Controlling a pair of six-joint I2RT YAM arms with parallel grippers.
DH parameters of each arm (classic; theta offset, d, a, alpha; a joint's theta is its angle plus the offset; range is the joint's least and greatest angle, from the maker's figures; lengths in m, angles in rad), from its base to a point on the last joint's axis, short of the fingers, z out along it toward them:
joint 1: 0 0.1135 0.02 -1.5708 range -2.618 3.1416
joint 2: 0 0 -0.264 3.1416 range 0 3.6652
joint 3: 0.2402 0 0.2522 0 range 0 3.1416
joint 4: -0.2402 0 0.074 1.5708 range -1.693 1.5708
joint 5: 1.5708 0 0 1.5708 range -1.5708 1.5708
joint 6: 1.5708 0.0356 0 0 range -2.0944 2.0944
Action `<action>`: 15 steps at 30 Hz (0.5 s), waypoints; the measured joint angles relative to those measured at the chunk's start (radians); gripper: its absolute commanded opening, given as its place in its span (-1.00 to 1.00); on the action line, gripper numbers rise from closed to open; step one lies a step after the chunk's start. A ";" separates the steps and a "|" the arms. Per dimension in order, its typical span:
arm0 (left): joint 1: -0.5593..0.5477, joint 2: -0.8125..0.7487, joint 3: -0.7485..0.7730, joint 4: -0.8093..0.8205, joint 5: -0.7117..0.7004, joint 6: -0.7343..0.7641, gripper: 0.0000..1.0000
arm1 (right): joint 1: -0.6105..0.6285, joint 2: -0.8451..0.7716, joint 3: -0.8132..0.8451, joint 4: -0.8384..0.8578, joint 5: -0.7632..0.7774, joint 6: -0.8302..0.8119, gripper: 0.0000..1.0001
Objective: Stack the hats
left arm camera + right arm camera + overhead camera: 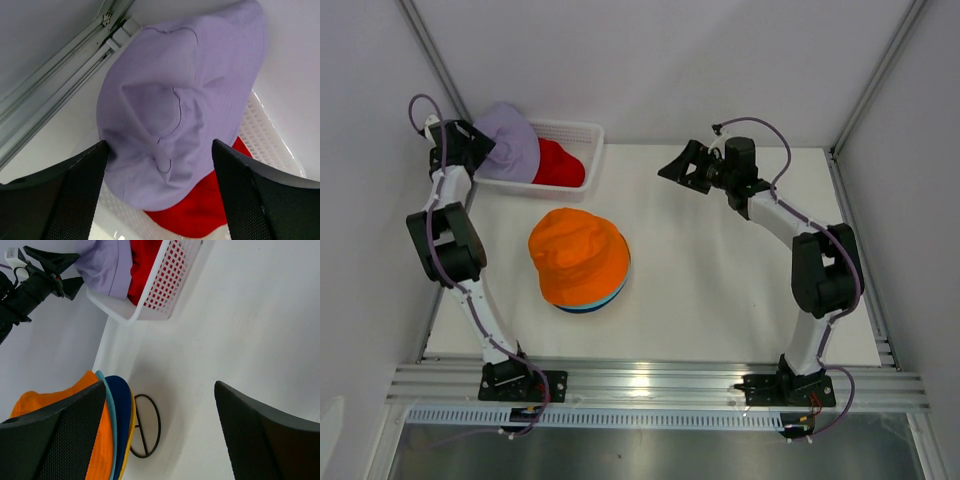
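Note:
An orange hat tops a stack left of the middle of the table, with teal and navy brims showing beneath it. The right wrist view shows the stack's edges: orange, teal, navy and yellow. A lavender hat lies crumpled over a red hat in the white basket. My left gripper hangs open over the basket's left end, its fingers either side of the lavender hat without pinching it. My right gripper is open and holds nothing.
The stack sits on a black wire stand with a ring base. The basket stands at the back left against the wall and the frame rail. The red hat lies lowest in it. White walls enclose the table on three sides.

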 measured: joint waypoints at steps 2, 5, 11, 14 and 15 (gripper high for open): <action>-0.005 0.034 0.040 -0.001 -0.010 0.000 0.63 | -0.004 0.024 0.005 0.020 -0.003 0.016 0.84; -0.012 0.083 0.104 -0.002 -0.028 -0.002 0.58 | -0.010 0.063 0.023 0.033 -0.010 0.027 0.84; -0.020 0.130 0.146 -0.012 -0.057 -0.022 -0.16 | -0.013 0.091 0.039 0.036 -0.010 0.031 0.84; -0.020 0.138 0.147 -0.028 -0.064 -0.030 -0.99 | -0.016 0.091 0.050 0.043 -0.010 0.031 0.84; -0.020 0.138 0.147 -0.035 -0.064 -0.026 -0.99 | -0.016 0.091 0.051 0.046 -0.012 0.032 0.84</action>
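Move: The purple hat's middle lies about 4 cm ahead of my left hand, 4 cm to its right and 4 cm below, its folds already between the open fingers. The red hat is roughly 16 cm to that hand's right, 2 cm back and 8 cm down, and the orange hat on the stack some 27 cm back, 20 cm right and 9 cm down. From my right hand the purple hat is about 40 cm left, 9 cm ahead and 9 cm lower. I finish the reach with my left hand, sliding about 3 cm forward into the purple hat's near left edge, then sinking some 2.5 cm while my fingers snap from wide open to nearly shut, pinching the cloth at their tips. Meanwhile my open, empty right hand edges about 2 cm forward, dipping and then partly rising again. ##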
